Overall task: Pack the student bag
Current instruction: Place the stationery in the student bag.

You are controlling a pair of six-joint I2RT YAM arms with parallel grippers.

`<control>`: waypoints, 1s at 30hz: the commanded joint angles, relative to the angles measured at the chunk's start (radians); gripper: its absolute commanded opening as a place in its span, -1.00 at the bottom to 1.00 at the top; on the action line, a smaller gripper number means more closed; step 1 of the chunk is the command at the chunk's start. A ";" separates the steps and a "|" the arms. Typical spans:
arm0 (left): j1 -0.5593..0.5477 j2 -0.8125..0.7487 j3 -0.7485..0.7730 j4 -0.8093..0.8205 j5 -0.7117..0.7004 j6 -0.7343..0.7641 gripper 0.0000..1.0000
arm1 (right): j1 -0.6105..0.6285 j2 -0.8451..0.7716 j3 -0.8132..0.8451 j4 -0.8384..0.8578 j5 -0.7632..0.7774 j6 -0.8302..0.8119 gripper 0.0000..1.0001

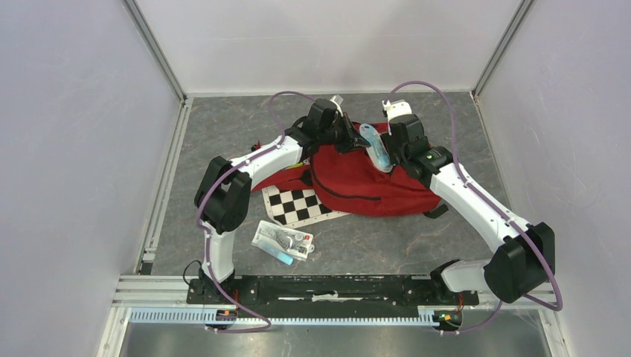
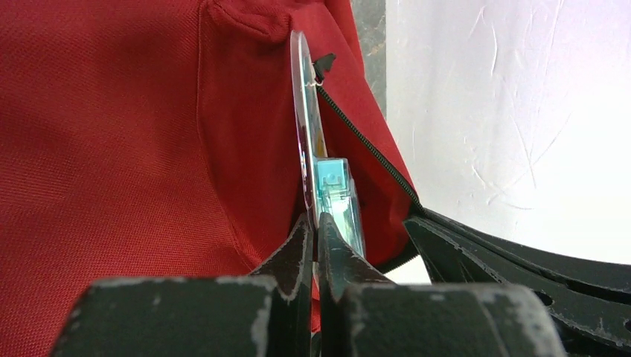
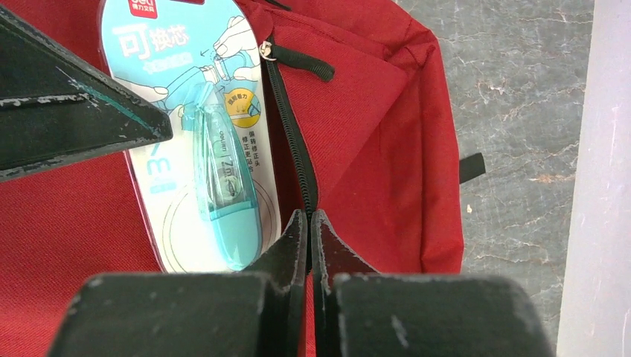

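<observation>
The student bag [image 1: 357, 186], a big red backpack, lies in the middle of the table between both arms. My left gripper [image 2: 315, 223] is shut on the edge of a blister card with a turquoise correction tape [image 2: 332, 190], holding it upright over the bag's top near the black zipper [image 2: 372, 152]. In the right wrist view the correction tape card [image 3: 201, 141] lies against the red fabric, left of the zipper [image 3: 290, 134]. My right gripper [image 3: 309, 216] is shut on the bag at its zipper edge. From above, the left gripper [image 1: 359, 137] and right gripper [image 1: 392, 152] flank the card [image 1: 374, 147].
A black-and-white chequered board [image 1: 298, 204] sticks out from under the bag's near left side. A clear packet of small items [image 1: 283, 239] lies nearer the arm bases. A black strap end [image 1: 435, 210] pokes out at the bag's right. White walls enclose the table.
</observation>
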 commanded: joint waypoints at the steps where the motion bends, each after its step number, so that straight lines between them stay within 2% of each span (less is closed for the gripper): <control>1: -0.012 0.004 0.015 -0.008 -0.032 0.053 -0.96 | -0.006 -0.048 0.002 0.057 0.011 0.028 -1.00; 11: -0.056 0.037 0.045 -0.100 0.015 0.044 -0.96 | -0.015 0.000 0.014 0.127 0.033 0.041 -1.00; 18: -0.075 0.077 0.049 -0.098 0.076 0.010 -0.96 | -0.018 0.041 0.045 0.168 0.001 0.068 -1.00; 25: -0.091 0.124 0.048 0.023 0.104 -0.051 -0.96 | -0.018 0.030 0.014 0.187 -0.040 0.091 -1.00; 30: -0.099 0.190 0.125 0.041 0.097 -0.076 -0.96 | -0.018 0.005 -0.009 0.189 -0.040 0.093 -1.00</control>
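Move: The left hand still holds the flat stationery pack, its middle about 2 cm to the right, 1 cm back and 3 cm below. The bag's pocket opening lies roughly 5 cm to the hand's right, 1 cm back and 4 cm below; the zipper pull is about 5 cm right, 4 cm ahead. From the right hand, which pinches the zipper edge, the opening is some 3 cm ahead, 2 cm left and slightly below; the pack is about 3 cm ahead, 5 cm left. The left hand, fingers kept shut on the pack, works it down and to the right with some drawing back, about 6 cm in all, taking it edge-first into the pocket opening behind the zipper while the wrist turns only slightly clockwise and tips a little further down. The right hand keeps its pinch on the zipper edge and, mostly in the second half, shifts about 2 cm forward and left and a touch down, rolling its left side up by some 5 degrees. ##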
